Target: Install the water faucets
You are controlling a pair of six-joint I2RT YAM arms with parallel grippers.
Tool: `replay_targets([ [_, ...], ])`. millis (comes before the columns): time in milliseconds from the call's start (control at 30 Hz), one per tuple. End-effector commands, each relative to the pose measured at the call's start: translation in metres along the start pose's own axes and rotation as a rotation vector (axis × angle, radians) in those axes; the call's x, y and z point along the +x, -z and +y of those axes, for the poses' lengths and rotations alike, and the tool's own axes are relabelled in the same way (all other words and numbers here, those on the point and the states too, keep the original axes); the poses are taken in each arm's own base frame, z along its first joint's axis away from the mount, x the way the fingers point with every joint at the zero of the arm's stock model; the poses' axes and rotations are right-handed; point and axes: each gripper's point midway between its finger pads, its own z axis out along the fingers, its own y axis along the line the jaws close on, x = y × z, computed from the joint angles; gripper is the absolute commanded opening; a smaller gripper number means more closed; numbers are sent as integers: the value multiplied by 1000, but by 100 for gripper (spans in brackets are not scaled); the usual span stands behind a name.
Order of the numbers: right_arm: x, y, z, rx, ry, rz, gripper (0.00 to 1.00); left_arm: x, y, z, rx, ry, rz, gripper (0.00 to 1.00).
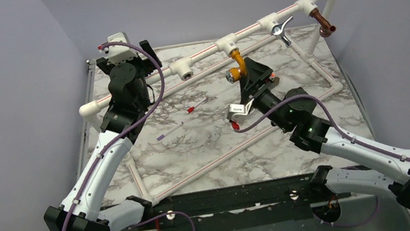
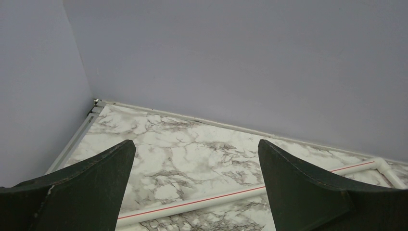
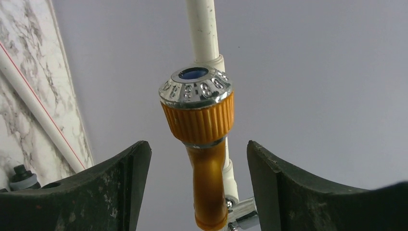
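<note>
A mustard-yellow water faucet (image 1: 236, 63) with a silvery knob (image 3: 196, 87) hangs from a tee on the raised white pipe (image 1: 251, 27). My right gripper (image 3: 197, 144) is open, with a finger on each side of the faucet's spout (image 3: 208, 187) and a gap on both sides. Farther right on the same pipe sit a chrome lever faucet (image 1: 282, 30) and a copper-brown faucet (image 1: 321, 21). My left gripper (image 2: 197, 144) is open and holds nothing, up near the back left corner (image 1: 127, 56), over a low pipe (image 2: 192, 202).
An open tee (image 1: 184, 69) sits on the pipe left of the mustard faucet. A thin red-tipped stick (image 1: 195, 108) and a purple-tipped one (image 1: 168, 132) lie on the marble table (image 1: 213, 145). The pipe frame's low rails (image 1: 210, 167) border the table.
</note>
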Motion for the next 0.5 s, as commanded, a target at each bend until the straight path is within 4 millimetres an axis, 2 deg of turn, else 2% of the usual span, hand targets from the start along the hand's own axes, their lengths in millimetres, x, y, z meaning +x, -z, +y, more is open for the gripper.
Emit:
replay_targets([
  [0,8,-5,-17,102,58,57,76,155,34,12,35,-280,478,99],
  [233,9,-16,-6,100,30,70,69,155,34,12,39,-279,478,99],
  [333,10,-19,-5,113,10,78,59,154,34,12,37,-278,475,99],
  [467,8,-19,-4,123,-41,66,38,154,34,12,37,-278,476,99],
])
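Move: The yellow faucet's middle is some 2 cm ahead and 1 cm left of the right hand, level with it, between the open fingers. The white tee holding it is about 9 cm ahead, 4 cm left and 2 cm up; the chrome faucet is some 10 cm ahead, 10 cm right and 2 cm up. From the left hand, the yellow faucet lies roughly 28 cm right and 9 cm back, about level. The right hand eases about 2 cm forward onto the yellow faucet, closing its fingers around the neck behind the knob. ##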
